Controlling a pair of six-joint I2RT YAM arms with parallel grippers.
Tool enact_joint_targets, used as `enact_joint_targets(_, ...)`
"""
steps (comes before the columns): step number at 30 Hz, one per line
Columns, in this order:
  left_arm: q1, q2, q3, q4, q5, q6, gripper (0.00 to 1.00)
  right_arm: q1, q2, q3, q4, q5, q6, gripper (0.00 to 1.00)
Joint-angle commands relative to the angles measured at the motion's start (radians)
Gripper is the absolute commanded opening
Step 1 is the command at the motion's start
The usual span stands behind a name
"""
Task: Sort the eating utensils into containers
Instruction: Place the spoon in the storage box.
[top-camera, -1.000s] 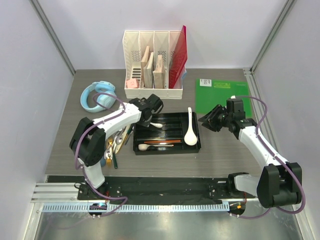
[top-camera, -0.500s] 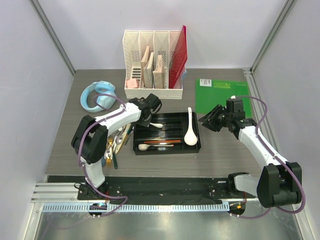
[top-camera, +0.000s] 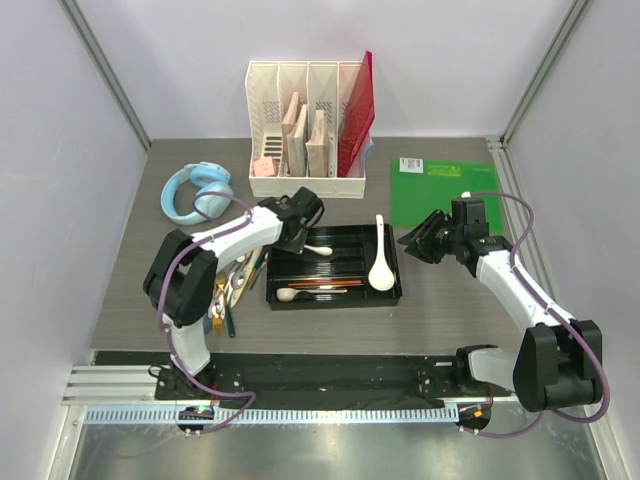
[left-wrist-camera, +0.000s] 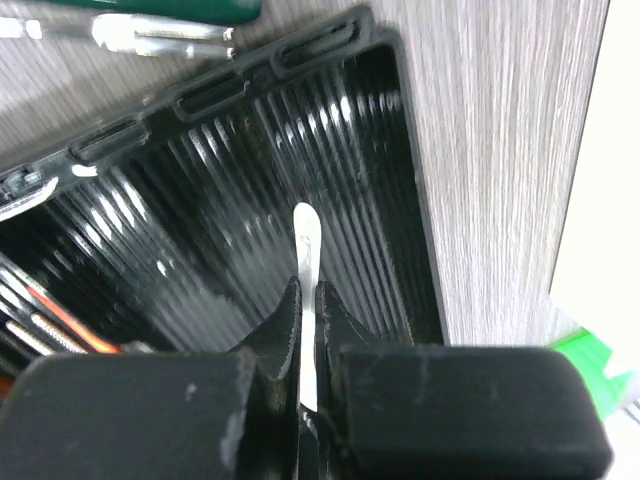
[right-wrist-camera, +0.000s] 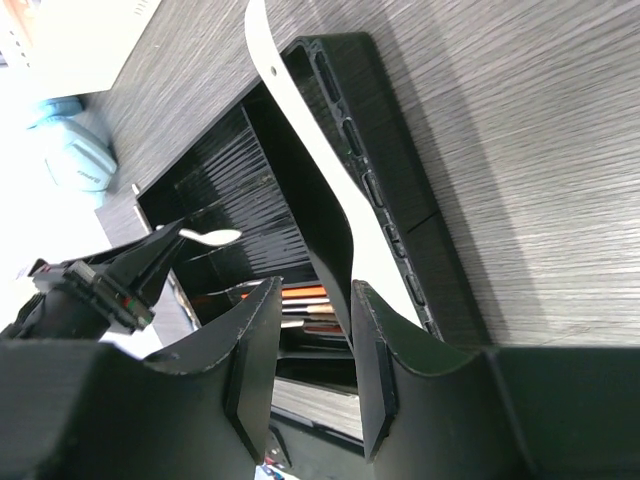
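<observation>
The black cutlery tray (top-camera: 392, 296) lies mid-table. My left gripper (top-camera: 298, 234) is shut on a small white spoon (top-camera: 319, 249) and holds it over the tray's far-left compartments. In the left wrist view the spoon (left-wrist-camera: 306, 240) sticks out between the closed fingers above the ribbed tray floor (left-wrist-camera: 220, 200). A large white ceramic soup spoon (top-camera: 380, 262) lies along the tray's right side. My right gripper (top-camera: 414, 243) is open and empty just right of the tray, and its own view (right-wrist-camera: 315, 300) shows the soup spoon (right-wrist-camera: 310, 150). Red and wooden pieces (top-camera: 322, 287) lie in the near compartments.
A pile of loose utensils (top-camera: 236, 285) lies left of the tray. A white file organizer (top-camera: 305, 120) with a red folder (top-camera: 358, 115) stands at the back. Blue headphones (top-camera: 195, 192) lie at the back left and a green board (top-camera: 441, 190) at the back right.
My left gripper has shifted the small white spoon slightly to the right over the tray. The right arm has hardly moved.
</observation>
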Motion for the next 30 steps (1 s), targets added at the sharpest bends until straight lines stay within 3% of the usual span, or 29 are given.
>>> enact_joint_targets(1,-0.016,-0.132,-0.074,0.024,0.075,-0.066,0.0,0.003,0.01,0.016,0.019,0.031,-0.03,0.4)
enact_joint_targets(6,-0.076,-0.29,-0.226,0.037,0.06,-0.109,0.0,0.003,0.031,0.029,0.019,0.031,-0.039,0.4)
enact_joint_targets(13,-0.085,-0.336,-0.237,-0.006,0.072,-0.097,0.0,0.001,0.058,0.044,0.021,0.02,-0.039,0.4)
enact_joint_targets(30,-0.07,-0.14,-0.149,0.073,0.092,-0.114,0.0,0.001,0.058,0.063,0.029,0.005,-0.03,0.4)
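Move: The left hand, holding the spoon by its handle, is over the front-left part of the storage box. The slot it heads for, just beyond the orange sticks, lies some 7 cm back, 6 cm to the right and 4 cm below. The sticks lie about 10 cm back and 8 cm right, the wooden spoon 13 cm back and 3 cm left, both about 4 cm below. From the right hand, that slot is roughly 19 cm left, 7 cm back and 10 cm below. Keeping the spoon's handle pinched in its shut fingers, the left hand carries it back about 7 cm across the storage box towards the orange sticks, rising nearly 4 cm on the way. It then sinks about 4 cm over the slot beyond them, having turned slightly clockwise. The open right hand drops a couple of centimetres beside the box's right end. ##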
